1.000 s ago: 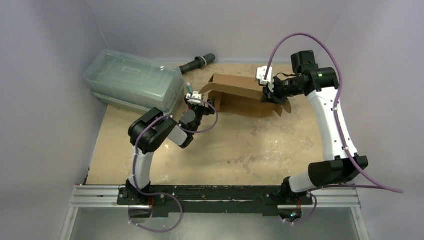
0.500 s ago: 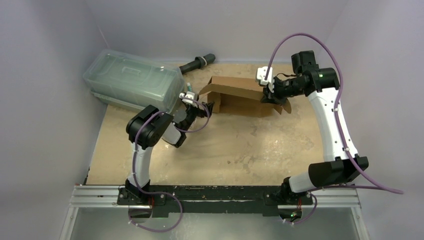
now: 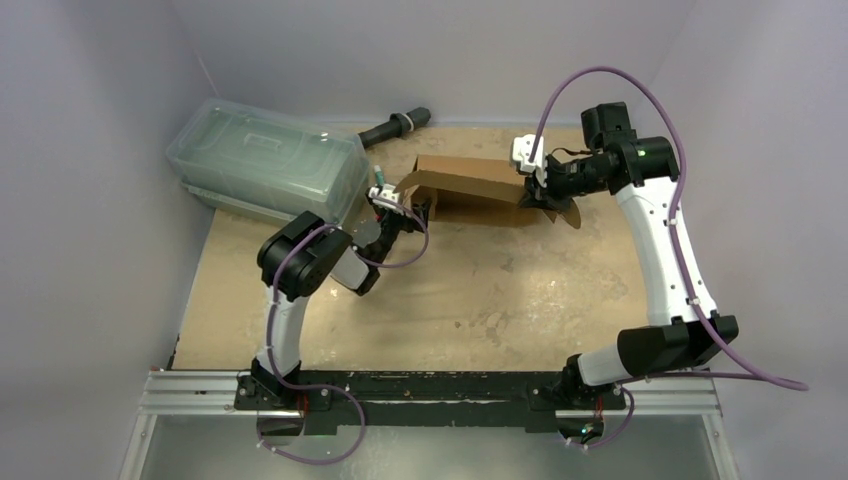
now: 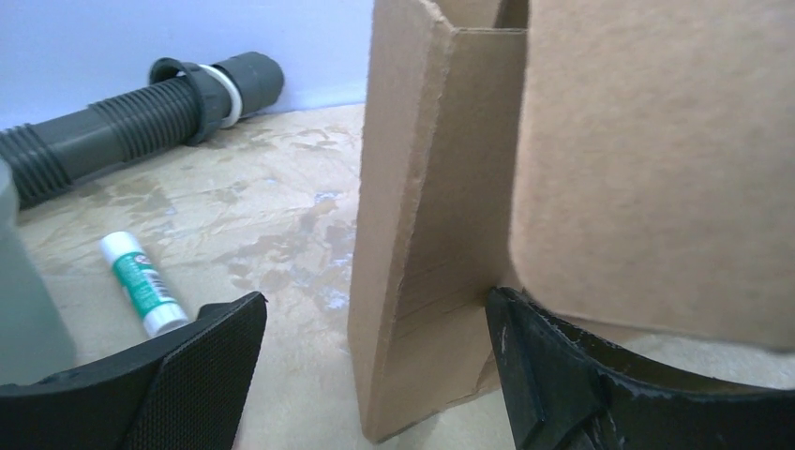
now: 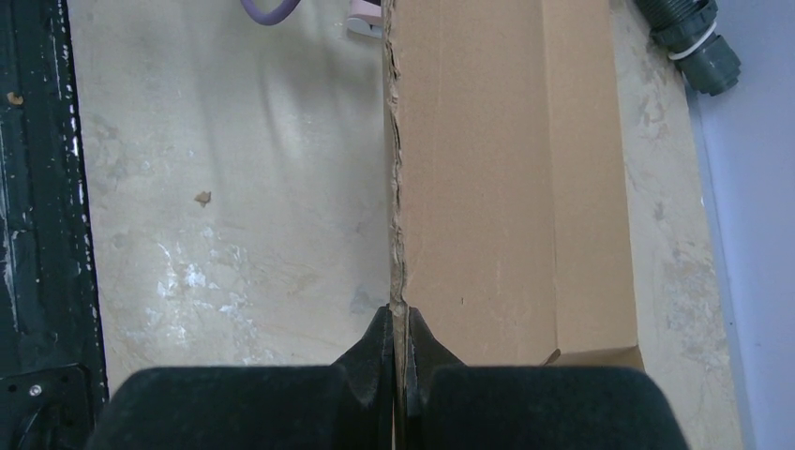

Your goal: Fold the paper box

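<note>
The paper box is brown corrugated cardboard, partly folded, at the back middle of the table. In the top view my left gripper is at the box's left end. In the left wrist view my left gripper is open around an upright cardboard end flap, the right fingertip touching it. My right gripper is at the box's right end. In the right wrist view my right gripper is shut on the thin top edge of a long wall of the paper box.
A clear greenish lidded container stands at the back left, close to my left arm. A dark ribbed tube lies along the back wall behind the box. A green and white glue stick lies on the table left of the flap.
My left gripper opened wider, drew back left, then returned to the box's left end. My right gripper moved slightly up, tipping the gripped wall more upright so the box looks narrower.
</note>
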Robot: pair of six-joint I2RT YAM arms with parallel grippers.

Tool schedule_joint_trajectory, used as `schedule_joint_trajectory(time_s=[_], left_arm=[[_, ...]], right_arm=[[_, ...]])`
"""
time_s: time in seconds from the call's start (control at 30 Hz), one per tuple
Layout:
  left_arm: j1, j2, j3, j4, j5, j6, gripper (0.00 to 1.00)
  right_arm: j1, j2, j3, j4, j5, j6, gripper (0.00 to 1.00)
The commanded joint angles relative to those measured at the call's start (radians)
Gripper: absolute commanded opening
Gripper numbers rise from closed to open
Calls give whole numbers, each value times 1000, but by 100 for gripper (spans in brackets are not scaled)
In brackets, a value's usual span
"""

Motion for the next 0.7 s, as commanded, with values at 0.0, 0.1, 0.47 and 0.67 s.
schedule_joint_trajectory(time_s=[0.0,0.1,0.47,0.67], left_arm=[[3,25,16,210,-82,36,87],[4,48,43,219,-65,33,86],[6,88,114,190,-54,64,77],[19,114,95,289,11,110,42]], right_arm=[[8,-14,-9,-32,-64,21,0],[9,-6,-10,-31,-62,24,0],[9,45,9,-33,-73,38,0],[9,55,22,-32,-76,39,0]])
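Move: The box's left-end flap, the left hand's goal, stands upright about 3 cm ahead of its open fingers and 2 cm to the right, its middle roughly 1 cm higher. From that hand the glue stick lies some 10 cm ahead and 8 cm left, the dark marker about 4 cm ahead and 7 cm left, both about 8 cm lower. From the right hand, already pinching the raised panel's edge, the flap is roughly 15 cm ahead, 18 cm left and 18 cm lower. With its right-hand finger against the flap's face, the left hand eases about 2 cm forward and 1 cm down to bring the flap's edge between the fingers, then closes them from wide open to about half. The right hand keeps its pinch on the raised panel's edge and sinks about 1 cm with it, tipping slightly. ##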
